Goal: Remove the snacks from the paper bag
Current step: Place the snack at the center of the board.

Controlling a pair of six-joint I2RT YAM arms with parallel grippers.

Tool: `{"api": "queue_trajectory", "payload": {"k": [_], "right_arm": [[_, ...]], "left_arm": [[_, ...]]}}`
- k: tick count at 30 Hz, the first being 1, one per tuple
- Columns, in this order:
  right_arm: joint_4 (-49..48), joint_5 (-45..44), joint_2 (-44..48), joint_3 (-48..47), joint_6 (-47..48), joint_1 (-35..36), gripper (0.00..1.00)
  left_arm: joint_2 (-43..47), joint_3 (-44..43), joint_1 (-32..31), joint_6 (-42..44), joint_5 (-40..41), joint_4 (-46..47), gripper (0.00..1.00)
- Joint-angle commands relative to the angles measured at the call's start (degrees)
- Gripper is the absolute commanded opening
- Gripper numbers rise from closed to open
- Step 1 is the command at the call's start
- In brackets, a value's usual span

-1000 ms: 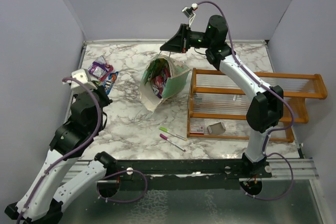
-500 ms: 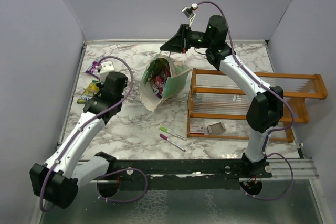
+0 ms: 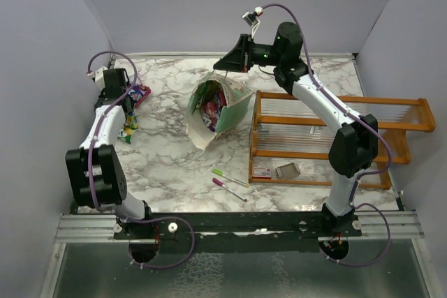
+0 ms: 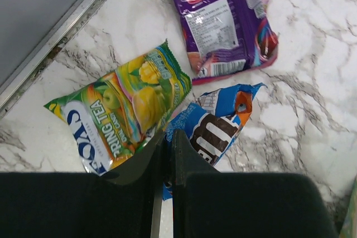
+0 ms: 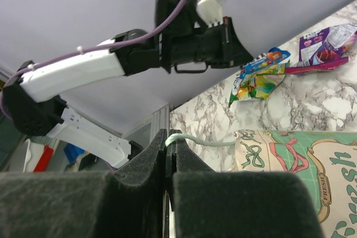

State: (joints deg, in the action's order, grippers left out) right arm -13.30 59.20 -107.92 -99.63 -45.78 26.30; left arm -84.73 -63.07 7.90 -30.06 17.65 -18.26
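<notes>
The paper bag (image 3: 213, 109) leans open at mid-table with several snacks inside. My right gripper (image 3: 223, 68) is shut on its pale string handle (image 5: 201, 140) and holds it up; the bag's patterned side (image 5: 290, 165) shows below. My left gripper (image 4: 167, 135) is shut on the edge of a blue packet (image 4: 220, 126), low over the table at far left (image 3: 130, 111). The blue packet lies partly over a yellow-green packet (image 4: 122, 110), with a purple packet (image 4: 223, 20) beyond. The yellow-green (image 3: 127, 130) and purple (image 3: 140, 93) packets also show from above.
An orange wooden rack (image 3: 328, 137) stands right of the bag, with small items (image 3: 279, 170) under it. A green pen (image 3: 227, 176) and a pink pen (image 3: 229, 190) lie in front of it. The metal table edge (image 4: 61, 26) and the left wall run close beside the packets.
The left arm has swung from a raised, folded pose to a low stretch along the left wall, its gripper staying by the packets. The right arm and the bag have not moved.
</notes>
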Motion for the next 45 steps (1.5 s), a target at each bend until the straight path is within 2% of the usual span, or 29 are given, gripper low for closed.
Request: {"api": "queue_trajectory", "payload": {"k": [1, 8, 11, 18, 19, 22, 24, 27, 32, 37, 39, 42, 45], "right_arm": [[-2.3, -0.8, 3.1, 1.2, 0.1, 0.0, 0.01], [-2.4, -0.4, 2.5, 0.2, -0.3, 0.0, 0.01], [-2.8, -0.5, 2.4, 0.3, -0.3, 0.0, 0.01], [-1.7, -0.8, 2.3, 0.6, 0.3, 0.0, 0.01], [-1.7, -0.8, 2.2, 0.6, 0.3, 0.0, 0.01], [-1.9, -0.8, 2.2, 0.5, 0.2, 0.0, 0.01], [-1.9, -0.9, 2.2, 0.5, 0.1, 0.0, 0.01], [-1.9, -0.8, 2.5, 0.6, 0.1, 0.0, 0.01], [-1.9, -0.7, 3.3, 0.8, 0.2, 0.0, 0.01], [-1.8, -0.5, 3.6, 1.0, 0.5, 0.0, 0.01], [-1.9, -0.4, 3.6, 1.1, 0.4, 0.0, 0.01], [-2.0, -0.2, 3.8, 1.3, 0.5, 0.0, 0.01], [-1.6, -0.2, 4.1, 1.5, 1.0, 0.0, 0.01]], "left_arm": [[-8.2, -6.1, 5.2, -2.5, -3.1, 2.5, 0.0], [-16.5, -10.9, 9.1, 2.1, -12.9, 7.1, 0.0], [-20.8, -14.0, 9.6, 2.7, -16.8, 4.6, 0.0], [-23.1, -15.9, 10.9, 3.0, -17.5, 3.1, 0.01], [-23.2, -15.8, 11.1, 3.1, -17.4, 2.8, 0.04], [-23.4, -15.7, 11.3, 3.3, -18.0, 2.0, 0.21], [-22.8, -15.3, 11.3, 3.4, -19.0, 2.0, 0.26], [-18.9, -11.8, 11.3, 2.8, -19.9, 3.5, 0.45], [-8.4, -4.9, 11.2, 1.3, -19.1, 6.3, 0.62], [1.3, 1.0, 11.2, 0.9, -21.6, 5.9, 0.7], [5.8, 4.3, 11.2, -0.2, -25.0, 6.0, 0.75], [13.7, 11.4, 10.3, -2.2, -34.2, 8.3, 0.82], [22.1, 17.9, 7.7, -3.4, -39.0, 9.0, 0.83]]}}
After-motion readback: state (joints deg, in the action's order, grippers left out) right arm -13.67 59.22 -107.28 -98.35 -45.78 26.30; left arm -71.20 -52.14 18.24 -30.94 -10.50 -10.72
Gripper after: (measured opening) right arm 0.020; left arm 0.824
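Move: The left hand already holds the blue snack packet; its landing spot lies about 7 cm ahead, 5 cm left and 8 cm below. A purple packet lies some 11 cm ahead, 2 cm left, and a yellow-green packet about 4 cm back, 5 cm left, both roughly 8 cm below. From the right hand, the spot is about 38 cm left, 10 cm ahead and 28 cm below. Left hand lowers the blue packet 7 cm, forward-left, opens wide to release it, then retreats back, right and up. ##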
